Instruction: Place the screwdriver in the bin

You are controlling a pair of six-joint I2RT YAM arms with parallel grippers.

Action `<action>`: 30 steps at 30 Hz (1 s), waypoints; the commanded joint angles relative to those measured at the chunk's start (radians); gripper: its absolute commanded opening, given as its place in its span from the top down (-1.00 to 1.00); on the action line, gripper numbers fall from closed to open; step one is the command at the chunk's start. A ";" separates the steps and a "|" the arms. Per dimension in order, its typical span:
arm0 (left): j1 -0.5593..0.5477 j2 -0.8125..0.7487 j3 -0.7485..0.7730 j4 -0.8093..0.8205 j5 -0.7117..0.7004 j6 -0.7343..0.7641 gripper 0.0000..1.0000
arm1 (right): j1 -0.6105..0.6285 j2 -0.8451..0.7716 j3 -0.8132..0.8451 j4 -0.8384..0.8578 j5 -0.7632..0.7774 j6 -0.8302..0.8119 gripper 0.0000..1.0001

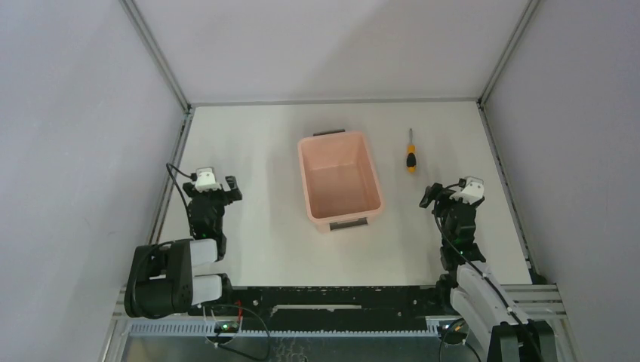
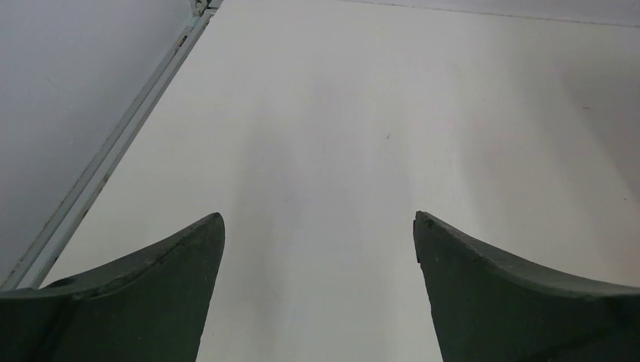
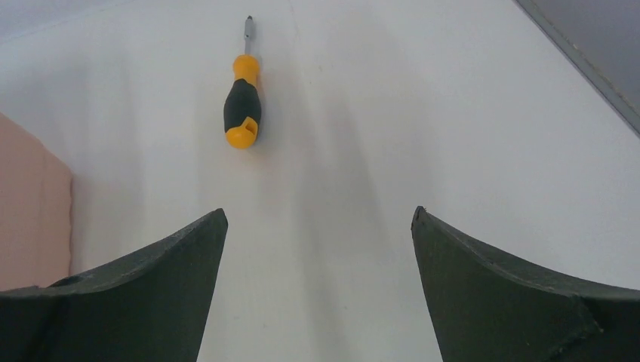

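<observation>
The screwdriver [image 1: 410, 154], with an orange-yellow and black handle, lies on the white table to the right of the bin, its shaft pointing to the back. It also shows in the right wrist view [image 3: 243, 105], ahead and to the left of the fingers. The salmon-pink bin [image 1: 308, 175] stands mid-table, empty; its corner shows in the right wrist view [image 3: 30, 219]. My right gripper [image 1: 440, 193] is open and empty, a little nearer than the screwdriver and to its right; it also shows in its own view [image 3: 318, 219]. My left gripper [image 1: 221, 188] is open and empty, left of the bin; its own view [image 2: 318, 219] shows it over bare table.
Grey enclosure walls with metal rails [image 1: 157, 211] bound the table on the left, back and right. The arm bases and a cable tray [image 1: 332, 309] sit along the near edge.
</observation>
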 commanded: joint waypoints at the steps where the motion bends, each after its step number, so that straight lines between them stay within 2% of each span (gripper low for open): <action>1: -0.006 -0.010 0.040 0.027 -0.009 0.012 -1.00 | -0.003 0.024 0.026 0.025 0.016 0.021 -0.99; 5: -0.006 -0.011 0.041 0.027 -0.009 0.012 -1.00 | 0.000 0.032 0.055 0.006 0.029 0.020 -0.99; 8: -0.006 -0.011 0.039 0.027 -0.009 0.012 -1.00 | 0.009 0.024 0.152 -0.124 0.081 0.035 -0.99; 13: -0.006 -0.012 0.040 0.027 -0.009 0.012 -1.00 | 0.023 0.079 0.441 -0.380 -0.069 0.036 -0.99; 16: -0.006 -0.011 0.039 0.027 -0.009 0.012 -1.00 | 0.027 0.228 0.716 -0.693 -0.132 0.064 -0.99; 19: -0.005 -0.010 0.040 0.027 -0.009 0.012 -1.00 | 0.044 0.464 1.047 -1.024 -0.126 0.058 -0.99; 30: -0.006 -0.010 0.041 0.027 -0.009 0.012 -1.00 | 0.051 1.000 1.358 -1.084 -0.123 -0.017 -0.99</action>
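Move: The screwdriver lies on the table some 22 cm ahead of the empty right hand, about 6 cm to its left and 9 cm below, with its shaft pointing away from the robot. The pink bin's middle is about 31 cm to the right hand's left and 6 cm ahead, some 4 cm lower. From the idle left hand the screwdriver is about 60 cm to the right and 17 cm ahead, 10 cm down. Heading for the screwdriver, the right hand arcs up nearly 18 cm while swinging forward and somewhat left, then sinks about 10 cm while still advancing, ending some 13 cm farther out. The wrist tips the fingers down by some 30 degrees and turns slightly counter-clockwise, lining the wide-open fingers up with the handle; nothing is touched. ##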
